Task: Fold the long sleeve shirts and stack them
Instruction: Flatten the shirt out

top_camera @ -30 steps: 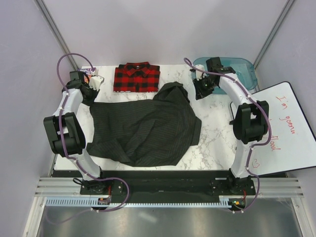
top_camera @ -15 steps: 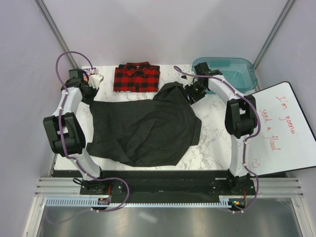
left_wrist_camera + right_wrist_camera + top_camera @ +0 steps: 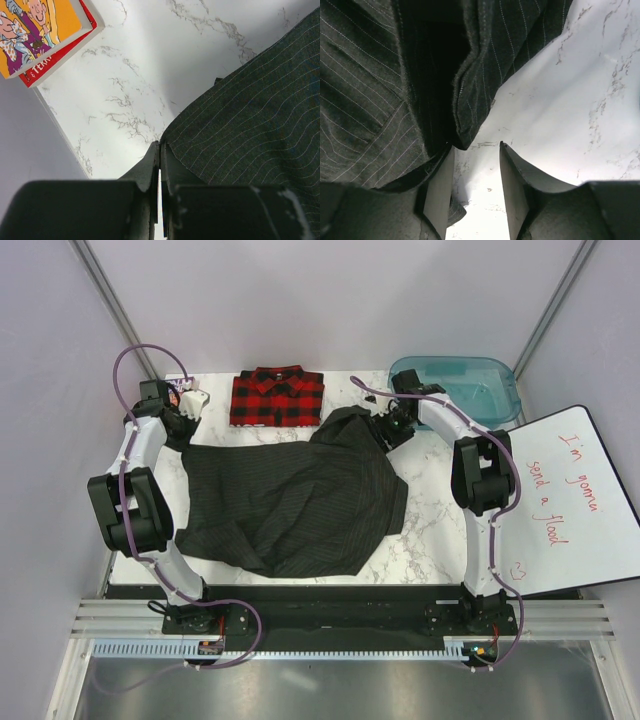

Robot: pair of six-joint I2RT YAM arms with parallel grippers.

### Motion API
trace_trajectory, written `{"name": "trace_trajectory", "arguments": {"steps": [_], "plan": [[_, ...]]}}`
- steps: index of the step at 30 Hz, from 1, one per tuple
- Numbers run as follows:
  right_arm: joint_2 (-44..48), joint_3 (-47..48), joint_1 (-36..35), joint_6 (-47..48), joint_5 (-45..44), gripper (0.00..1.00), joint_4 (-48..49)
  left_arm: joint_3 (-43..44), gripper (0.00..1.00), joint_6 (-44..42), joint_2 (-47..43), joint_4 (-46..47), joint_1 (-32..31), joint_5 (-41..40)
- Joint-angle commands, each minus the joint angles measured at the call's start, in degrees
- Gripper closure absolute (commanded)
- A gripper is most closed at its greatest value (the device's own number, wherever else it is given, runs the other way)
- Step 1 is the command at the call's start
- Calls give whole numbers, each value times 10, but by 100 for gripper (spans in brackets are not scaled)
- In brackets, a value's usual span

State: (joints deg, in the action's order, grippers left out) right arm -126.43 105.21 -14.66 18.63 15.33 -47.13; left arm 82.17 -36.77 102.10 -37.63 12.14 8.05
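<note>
The dark charcoal pinstriped shirt (image 3: 300, 500) lies spread and rumpled over the middle of the marble table (image 3: 440, 510), with a raised hump at its far right. Folded square, the red-and-black plaid shirt (image 3: 277, 398) rests at the far edge. My left gripper (image 3: 182, 432) (image 3: 160, 145) is shut at the charcoal shirt's far left corner; the fabric is pinched between its fingertips. At the hump's right edge my right gripper (image 3: 383, 432) (image 3: 476, 147) stands open, with a fold of fabric (image 3: 470, 75) just ahead of the gap.
A colourful paperback book (image 3: 40, 30) lies at the far left corner by the wall. A teal bin (image 3: 470, 380) stands at the far right. A whiteboard (image 3: 575, 500) with red writing leans off the table's right side.
My right arm has come down at the charcoal shirt's right edge, and its jaws have widened. The left arm and both shirts have not moved.
</note>
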Motion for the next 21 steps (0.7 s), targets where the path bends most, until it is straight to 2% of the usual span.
{"name": "trace_trajectory", "arguments": {"steps": [1,6,7,8,9,10,12,17,21], "plan": [[7,29,-7,-5,16,50,11,18,98,19,6,1,3,6],[-21,61,-7,-8,38,50,13,21,98,21,11,0,3,3],[-26,72,-8,-4,44,55,14,21,98,20,12,0,3,3],[-29,76,-7,-4,45,60,16,23,98,21,11,1,3,3],[-32,82,-7,-6,45,70,17,23,98,21,10,0,2,5],[-35,90,-6,-7,38,87,17,24,98,21,10,-1,3,7],[-33,99,-6,-13,24,100,19,27,98,25,10,0,3,11],[49,90,3,-39,-39,100,53,55,98,57,0,1,7,33],[134,79,7,-58,-94,100,96,77,98,108,-38,15,10,108]]}}
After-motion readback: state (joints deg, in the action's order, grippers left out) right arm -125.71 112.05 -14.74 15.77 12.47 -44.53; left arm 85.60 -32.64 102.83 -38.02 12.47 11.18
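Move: The open right fingers straddle the tip of a raised fold at the charcoal shirt's far right edge; the fold's body lies about 3 cm ahead, 2 cm to the left and a centimetre up. The teal bin's middle is some 16 cm ahead and 18 cm right, the plaid shirt roughly 15 cm ahead and 26 cm left. From the left hand, already gripping the far left corner, that fold is about 48 cm right, 4 cm ahead and 6 cm lower. Forward and slightly left goes the right hand, about 3 cm into the raised fold; its fingers shut and pinch the charcoal cloth, then it climbs some 3 cm while still edging forward and drifting back right, the wrist tilting its fingertips outward about 10 degrees. The left keeps its pinch on the far left corner and, at the very end, starts up and forward, about 2 cm. ##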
